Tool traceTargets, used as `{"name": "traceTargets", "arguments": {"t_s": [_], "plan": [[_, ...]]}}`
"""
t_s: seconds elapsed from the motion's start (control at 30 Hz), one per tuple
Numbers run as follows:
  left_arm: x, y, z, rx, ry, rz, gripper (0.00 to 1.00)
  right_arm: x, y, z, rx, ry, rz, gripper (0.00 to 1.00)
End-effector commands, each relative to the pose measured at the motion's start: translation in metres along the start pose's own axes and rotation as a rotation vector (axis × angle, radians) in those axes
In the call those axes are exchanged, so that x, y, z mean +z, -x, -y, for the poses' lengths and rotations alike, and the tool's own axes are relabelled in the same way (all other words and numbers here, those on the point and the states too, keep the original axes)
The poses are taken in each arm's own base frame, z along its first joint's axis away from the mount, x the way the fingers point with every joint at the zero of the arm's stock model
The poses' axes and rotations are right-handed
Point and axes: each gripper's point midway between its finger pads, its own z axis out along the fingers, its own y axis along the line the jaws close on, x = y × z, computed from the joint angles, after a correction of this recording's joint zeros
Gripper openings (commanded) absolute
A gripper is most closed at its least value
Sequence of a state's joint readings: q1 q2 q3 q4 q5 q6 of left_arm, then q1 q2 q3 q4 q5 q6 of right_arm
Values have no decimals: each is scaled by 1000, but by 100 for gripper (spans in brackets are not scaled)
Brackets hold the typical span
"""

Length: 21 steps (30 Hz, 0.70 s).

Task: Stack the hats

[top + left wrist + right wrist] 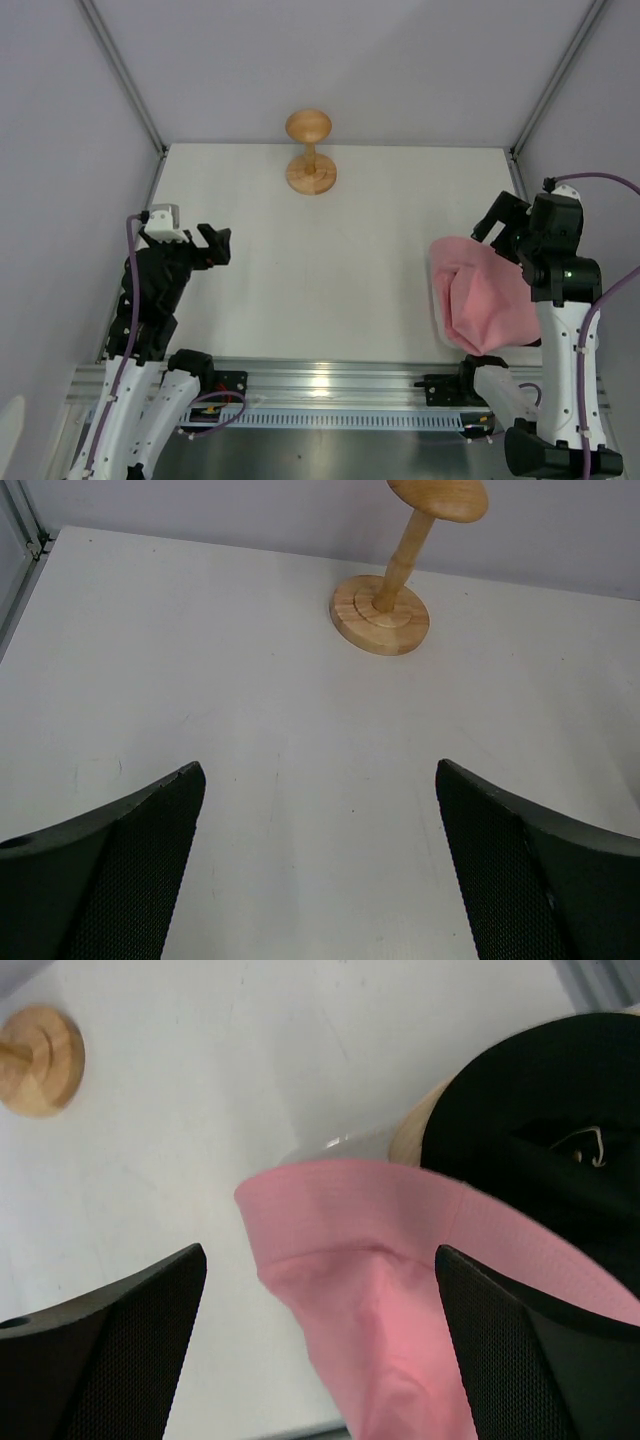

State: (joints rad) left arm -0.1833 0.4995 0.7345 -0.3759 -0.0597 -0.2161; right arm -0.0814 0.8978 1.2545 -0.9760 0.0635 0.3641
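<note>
A pink hat [484, 298] lies crumpled at the right edge of the table. In the right wrist view the pink hat [400, 1290] overlaps a black hat [530, 1110], and a sliver of a beige hat [410, 1130] shows between them. My right gripper [490, 235] hovers over the pink hat, and its jaws [320, 1252] are open and clear of the fabric. In the top view that arm hides the black and beige hats. Far from the hats on the left, my left gripper [217, 245] is open over bare table, with nothing between its fingers [320, 770].
A wooden round-topped stand [310, 152] is at the back centre of the white table [330, 260]; it also shows as the stand [385, 605] and the stand's base [38, 1058]. A pale rim [433, 295] edges the hat pile. Grey walls enclose the table.
</note>
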Motion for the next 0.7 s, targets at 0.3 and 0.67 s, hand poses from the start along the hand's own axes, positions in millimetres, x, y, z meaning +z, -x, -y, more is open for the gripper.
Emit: {"name": "traceTargets", "arguments": {"t_s": [0.3,0.67], "plan": [[9,2,6,24,-30,-8,100,-25,-96,-15,35,67,-277,99],[12,-2,8,28,-40,-29,99,-1,-133,0,-40,-57,-350,100]]}}
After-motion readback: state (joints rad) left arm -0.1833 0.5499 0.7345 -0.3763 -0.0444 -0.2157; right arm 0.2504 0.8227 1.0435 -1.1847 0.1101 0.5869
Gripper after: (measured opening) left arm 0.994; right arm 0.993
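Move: The pink hat is below and behind my open right hand: about 9 cm back towards my base, sideways about level, some 21 cm down. The black hat, partly under it, is roughly 12 cm to my right, 2 cm back and 23 cm down; the white bin under both is centred about 9 cm back and 8 cm right, some 26 cm down. From my left hand the pink hat is some 62 cm right and 9 cm back, 21 cm below. I sweep my right hand down towards the pink hat, sinking about 9 cm while drawing back and left some 7 cm each way, to bring it over the hat's left part. The sideways swing fades near the end and the sinking carries on. My wrist tips the fingers down about 20 degrees; they stay wide open and don't visibly touch anything yet. ##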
